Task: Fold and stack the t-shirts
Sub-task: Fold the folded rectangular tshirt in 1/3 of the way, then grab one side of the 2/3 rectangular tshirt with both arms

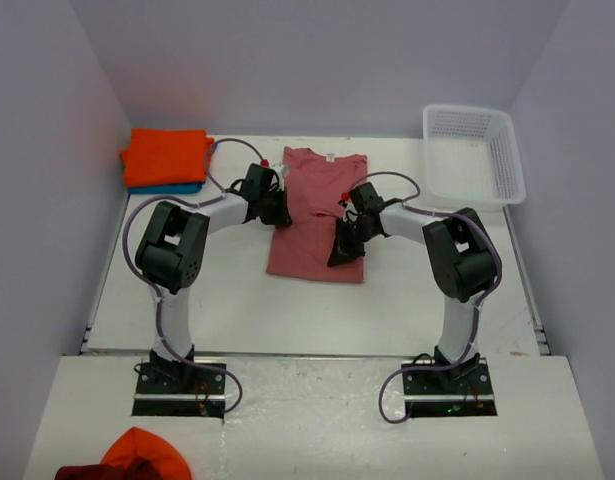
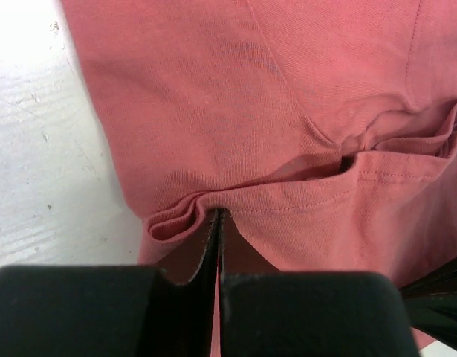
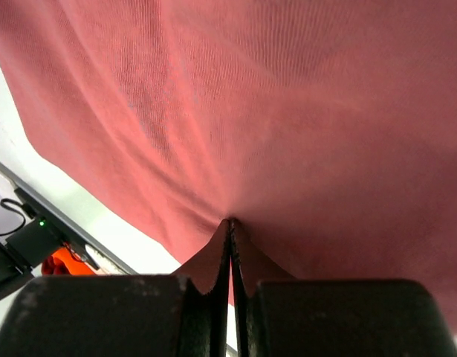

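A dusty salmon-red t-shirt (image 1: 309, 200) lies lengthwise in the middle of the table, collar at the far end, its sides folded in. My left gripper (image 1: 283, 214) is at its left edge, shut on a bunched fold of the hem (image 2: 218, 216). My right gripper (image 1: 343, 248) is at the shirt's right side near the bottom, shut on the cloth (image 3: 230, 223), which spreads above the fingers in the right wrist view. A folded orange t-shirt (image 1: 165, 155) rests on a teal-blue t-shirt (image 1: 172, 188) at the far left.
A white lattice basket (image 1: 474, 150) stands at the far right corner. A heap of orange and dark red cloth (image 1: 137, 458) lies at the near left, in front of the arm bases. Walls close the table on three sides.
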Motion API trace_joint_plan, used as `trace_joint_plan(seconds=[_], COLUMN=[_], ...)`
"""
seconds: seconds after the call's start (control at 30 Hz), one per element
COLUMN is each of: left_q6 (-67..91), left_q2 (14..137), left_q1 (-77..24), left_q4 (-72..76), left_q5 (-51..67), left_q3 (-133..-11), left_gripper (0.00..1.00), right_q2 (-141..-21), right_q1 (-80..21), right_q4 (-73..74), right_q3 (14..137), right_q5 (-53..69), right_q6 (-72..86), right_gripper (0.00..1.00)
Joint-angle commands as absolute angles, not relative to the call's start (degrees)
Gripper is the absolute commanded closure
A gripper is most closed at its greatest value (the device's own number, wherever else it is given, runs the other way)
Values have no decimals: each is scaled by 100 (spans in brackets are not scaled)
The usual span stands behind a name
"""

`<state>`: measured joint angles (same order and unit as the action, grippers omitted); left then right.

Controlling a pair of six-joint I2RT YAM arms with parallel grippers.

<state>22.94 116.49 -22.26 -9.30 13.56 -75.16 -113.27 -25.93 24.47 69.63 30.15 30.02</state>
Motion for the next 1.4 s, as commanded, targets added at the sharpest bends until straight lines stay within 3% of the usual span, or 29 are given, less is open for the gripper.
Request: trace_joint_plan(seconds=[0.0,0.27,0.6,0.97,1.37], left_q6=[2188,2232,2672,2821,3023], left_q2=[11804,11154,9616,9633,9773], left_q1=[-2118,-2109,-2566,-3138,-3146], left_q4=[-694,-685,-518,-422,-334], left_q5=[1371,1134,545,554,141], left_q3=[-7656,-7006,-5959,-5599,-4729], left_gripper=[100,100,100,100,100], right_q2=[-10943,-10837,-9836,-9676,-10002], right_q1=[-2584,-2558,-2628,-2637,-2637], right_q4=[2373,2988,2901,2339,2224], right_q3=[6864,7418,6883,5889,5379], right_q5=[2567,1758,2056,2180,1477], right_q6=[2971,2558,2487,2751,3137], right_gripper=[100,100,100,100,100])
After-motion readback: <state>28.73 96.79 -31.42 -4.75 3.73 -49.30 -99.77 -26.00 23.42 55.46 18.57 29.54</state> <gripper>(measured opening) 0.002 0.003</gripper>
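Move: The near-left corner of the folded t-shirt lies about 14 cm back from the left hand and some 4 cm to its left, a centimetre lower; the flap's left hem corner is level with it, some 3 cm left. For the right hand, the near-right corner is roughly 6 cm back and 8 cm right, a centimetre lower. From the right hand, the middle of the hem is 13 cm ahead and the collar about 32 cm ahead, both straight out. Back towards the near fold go both closed grippers, each in a hop some 6 cm high. The left holds briefly at the hem, draws back low, then lifts and comes down about 12 cm nearer the base, by the near-left corner. The right slips a couple of centimetres right and slightly forward before rising, then lands 5 cm right and 3 cm back by the near-right corner, its tips pressing on the cloth again. ##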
